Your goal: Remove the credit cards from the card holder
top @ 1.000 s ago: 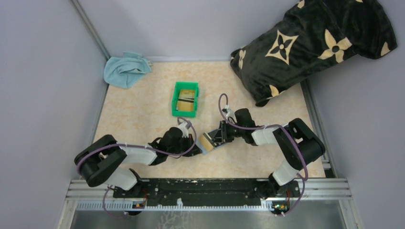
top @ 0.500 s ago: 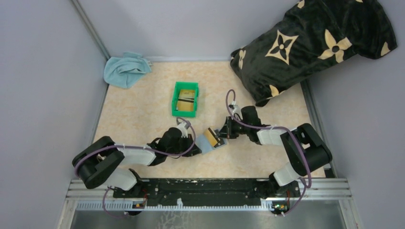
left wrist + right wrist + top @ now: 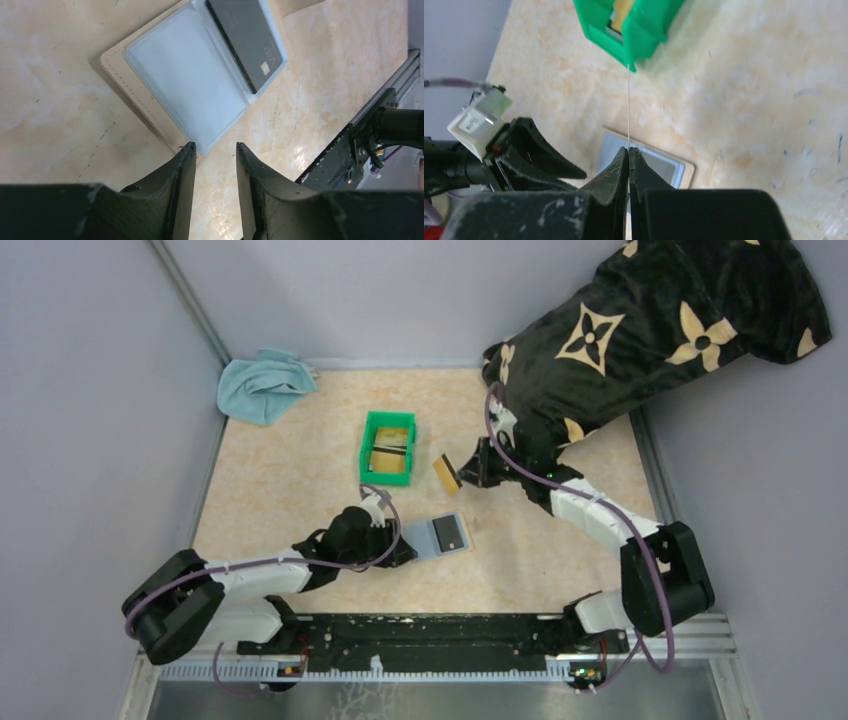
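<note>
The card holder point(image 3: 428, 539) point(image 3: 190, 85) lies open and flat on the table, clear sleeves up. One black credit card point(image 3: 453, 532) point(image 3: 247, 40) sits in its right sleeve. My left gripper point(image 3: 404, 546) point(image 3: 215, 147) is open at the holder's near left corner, with nothing between its fingers. My right gripper point(image 3: 463, 476) point(image 3: 629, 150) is shut on a gold-tan credit card point(image 3: 446, 473), held above the table just right of the green bin point(image 3: 366, 445). In the right wrist view that card point(image 3: 628, 105) shows only as a thin edge-on line.
The green bin point(image 3: 634, 25) holds gold and black cards point(image 3: 390, 452). A blue cloth point(image 3: 262, 385) lies at the far left corner. A black patterned pillow point(image 3: 650, 335) fills the far right. The black rail point(image 3: 440, 635) runs along the near edge.
My right gripper pulled the gold-tan card out of the holder and carried it away toward the bin. My left gripper opened and let go of the holder, which now lies flat.
</note>
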### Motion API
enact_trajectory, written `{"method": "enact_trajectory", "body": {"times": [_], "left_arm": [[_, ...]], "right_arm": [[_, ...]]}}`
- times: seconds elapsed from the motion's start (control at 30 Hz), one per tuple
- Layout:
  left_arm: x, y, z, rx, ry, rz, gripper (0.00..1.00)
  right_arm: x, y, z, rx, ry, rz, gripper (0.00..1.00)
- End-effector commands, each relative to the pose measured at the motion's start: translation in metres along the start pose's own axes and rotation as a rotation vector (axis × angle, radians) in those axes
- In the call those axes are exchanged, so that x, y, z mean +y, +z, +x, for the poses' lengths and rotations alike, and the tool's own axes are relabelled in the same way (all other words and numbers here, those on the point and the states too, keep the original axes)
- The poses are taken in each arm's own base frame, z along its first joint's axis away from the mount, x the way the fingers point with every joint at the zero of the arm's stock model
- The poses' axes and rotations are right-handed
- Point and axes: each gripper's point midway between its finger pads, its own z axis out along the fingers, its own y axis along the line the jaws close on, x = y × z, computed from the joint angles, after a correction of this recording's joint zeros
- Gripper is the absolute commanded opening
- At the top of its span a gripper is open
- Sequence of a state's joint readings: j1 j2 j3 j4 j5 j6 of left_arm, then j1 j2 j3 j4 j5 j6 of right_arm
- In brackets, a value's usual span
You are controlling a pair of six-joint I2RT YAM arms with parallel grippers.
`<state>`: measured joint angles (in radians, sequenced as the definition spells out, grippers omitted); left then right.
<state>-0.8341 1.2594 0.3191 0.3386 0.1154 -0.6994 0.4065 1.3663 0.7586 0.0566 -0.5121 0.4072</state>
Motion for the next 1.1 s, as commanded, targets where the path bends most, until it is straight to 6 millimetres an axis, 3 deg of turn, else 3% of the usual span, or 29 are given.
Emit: {"method": "enact_trajectory", "body": {"times": [0.0, 0.13, 0.27, 0.43, 0.57, 0.7, 1.07], "left_arm": [[-0.007, -0.014, -0.015, -0.050, 0.042, 0.011, 0.42], [-0.013, -0.030, -0.030, -0.106, 0.059, 0.004, 0.44], [-0.015, -0.047, -0.045, -0.167, 0.048, -0.017, 0.47], [-0.007, -0.069, -0.062, -0.218, 0.032, -0.111, 0.58], [0.016, -0.080, -0.064, -0.224, 0.011, -0.253, 0.75], [0.030, -0.090, -0.062, -0.241, -0.009, -0.318, 0.88], [0.037, -0.092, -0.058, -0.250, -0.026, -0.334, 0.89]], "right_arm": [[0.025, 0.002, -0.054, -0.080, -0.123, -0.002, 0.00], [0.035, 0.022, -0.082, -0.082, -0.197, 0.027, 0.00], [0.058, 0.051, -0.102, -0.039, -0.275, -0.001, 0.00], [0.060, 0.099, -0.119, 0.012, -0.317, 0.026, 0.00], [0.055, 0.139, -0.116, 0.059, -0.358, 0.059, 0.00], [0.053, 0.163, -0.104, 0.104, -0.411, 0.114, 0.00], [0.055, 0.193, -0.082, 0.187, -0.486, 0.139, 0.00]]}}
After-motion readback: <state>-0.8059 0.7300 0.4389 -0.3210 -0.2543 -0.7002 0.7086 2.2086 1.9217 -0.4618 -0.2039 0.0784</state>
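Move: The green box that my right hand is carrying the held gold card to lies about 13 cm ahead of it, 18 cm to the left and some 10 cm lower. From that hand, the open card holder lies roughly 8 cm back, 6 cm left and 13 cm below. From my left hand, the holder's middle is about 5 cm ahead, 5 cm right and 3 cm lower, while the box is some 25 cm ahead and 6 cm left. I keep the gold card pinched in my right fingers and swing it in an arc towards the green box: rising about 7 cm, travelling some 17 cm left and 12 cm forward, then sinking over the box as the fingers tip steeper down. Meanwhile my left hand backs away from the holder, up and then left about 9 cm, turning counter-clockwise and opening wide. ##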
